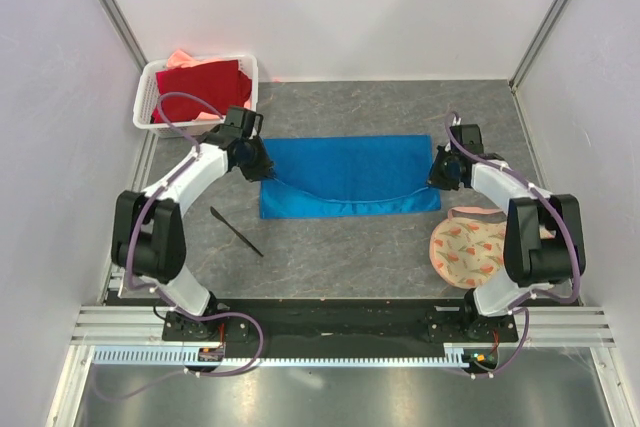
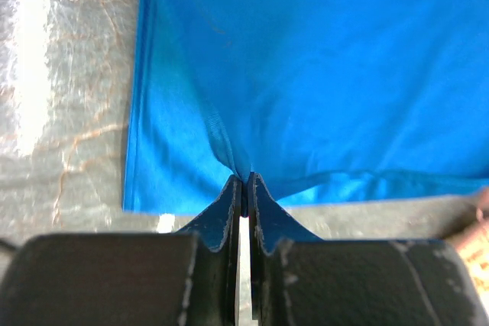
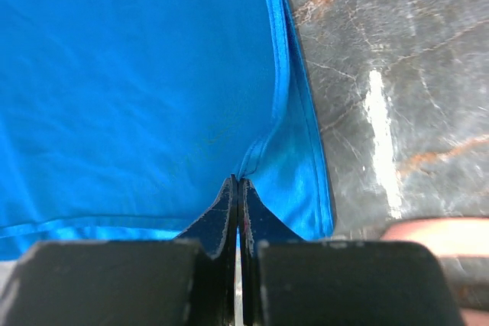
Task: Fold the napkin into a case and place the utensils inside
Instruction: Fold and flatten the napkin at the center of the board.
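The bright blue napkin [image 1: 345, 175] lies across the middle of the table, long side left to right. Its top layer is lifted at both ends and sags in a curve between them. At the left end, my left gripper [image 1: 262, 171] is shut on a pinch of the napkin [image 2: 321, 74], with the cloth puckering into the closed tips of the left gripper [image 2: 244, 182]. My right gripper [image 1: 437, 175] is shut on the napkin's right end; the right wrist view shows the napkin [image 3: 137, 82] drawn into the right gripper [image 3: 238, 183]. One black utensil [image 1: 236, 231] lies on the table in front of the napkin's left end.
A white basket [image 1: 149, 97] holding a dark red cloth [image 1: 203, 82] stands at the back left. A round peach floral mat [image 1: 468, 246] lies near the right arm's base. Purple cables run along both arms. Grey walls close in on both sides.
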Robot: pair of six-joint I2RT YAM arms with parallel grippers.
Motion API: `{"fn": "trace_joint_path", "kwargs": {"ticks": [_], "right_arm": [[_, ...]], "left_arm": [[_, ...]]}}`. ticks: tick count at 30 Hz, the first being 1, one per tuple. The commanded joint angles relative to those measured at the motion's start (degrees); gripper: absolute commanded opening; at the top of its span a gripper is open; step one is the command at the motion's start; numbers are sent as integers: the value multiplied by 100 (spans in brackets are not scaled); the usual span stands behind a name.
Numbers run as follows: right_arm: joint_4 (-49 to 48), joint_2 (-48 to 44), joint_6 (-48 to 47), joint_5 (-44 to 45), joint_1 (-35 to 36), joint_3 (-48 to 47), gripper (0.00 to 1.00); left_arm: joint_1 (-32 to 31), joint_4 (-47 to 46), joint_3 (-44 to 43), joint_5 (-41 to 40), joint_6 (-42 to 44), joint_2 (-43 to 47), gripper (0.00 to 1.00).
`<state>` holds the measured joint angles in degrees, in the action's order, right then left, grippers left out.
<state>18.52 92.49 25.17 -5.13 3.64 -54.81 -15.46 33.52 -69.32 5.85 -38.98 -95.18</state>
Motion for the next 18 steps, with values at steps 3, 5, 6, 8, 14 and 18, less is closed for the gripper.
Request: {"fn": "trace_joint_path", "kwargs": {"ticks": [3, 5, 6, 8, 14, 18], "right_arm": [[354, -608, -153, 117, 32, 145, 0], [450, -697, -170, 126, 23, 181, 0], [476, -793, -179, 135, 23, 190, 0], [538, -916, -196, 152, 23, 207, 0], [626, -1057, -214, 126, 23, 295, 0], [626, -1031, -223, 126, 23, 374, 0]], "left_arm": [[8, 181, 366, 180, 277, 605, 2], [8, 190, 436, 198, 303, 658, 2], [8, 190, 506, 198, 312, 693, 2], [8, 199, 586, 241, 321, 746, 2], [8, 190, 858, 250, 304, 895, 2], [8, 155, 982, 241, 312, 843, 2]]}}
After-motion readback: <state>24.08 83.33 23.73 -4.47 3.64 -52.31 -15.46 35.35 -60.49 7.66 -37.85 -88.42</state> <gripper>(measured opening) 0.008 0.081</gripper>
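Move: Both hands already pinch the upper layer's edge of the folded blue napkin. The lower layer's near-left corner lies about 4 cm back and 4 cm left of the left hand, some 9 cm below; the dark utensil's middle is roughly 8 cm back, 10 cm left. From the right hand, the near-right corner is about 4 cm back, 3 cm right and 5 cm below, and the carrot-patterned pouch some 14 cm back, 15 cm right. Keeping their shut-finger pinch on the two ends of the upper edge, both hands draw it back over the lower layer towards the napkin's near edge, the left rising a centimetre or so first, then coming back about 5 cm and sinking to slightly below its starting height. The right lifts its end nearly 3 cm, quickest at the start, and comes back about as far, with neither wrist turning more than a few degrees. ##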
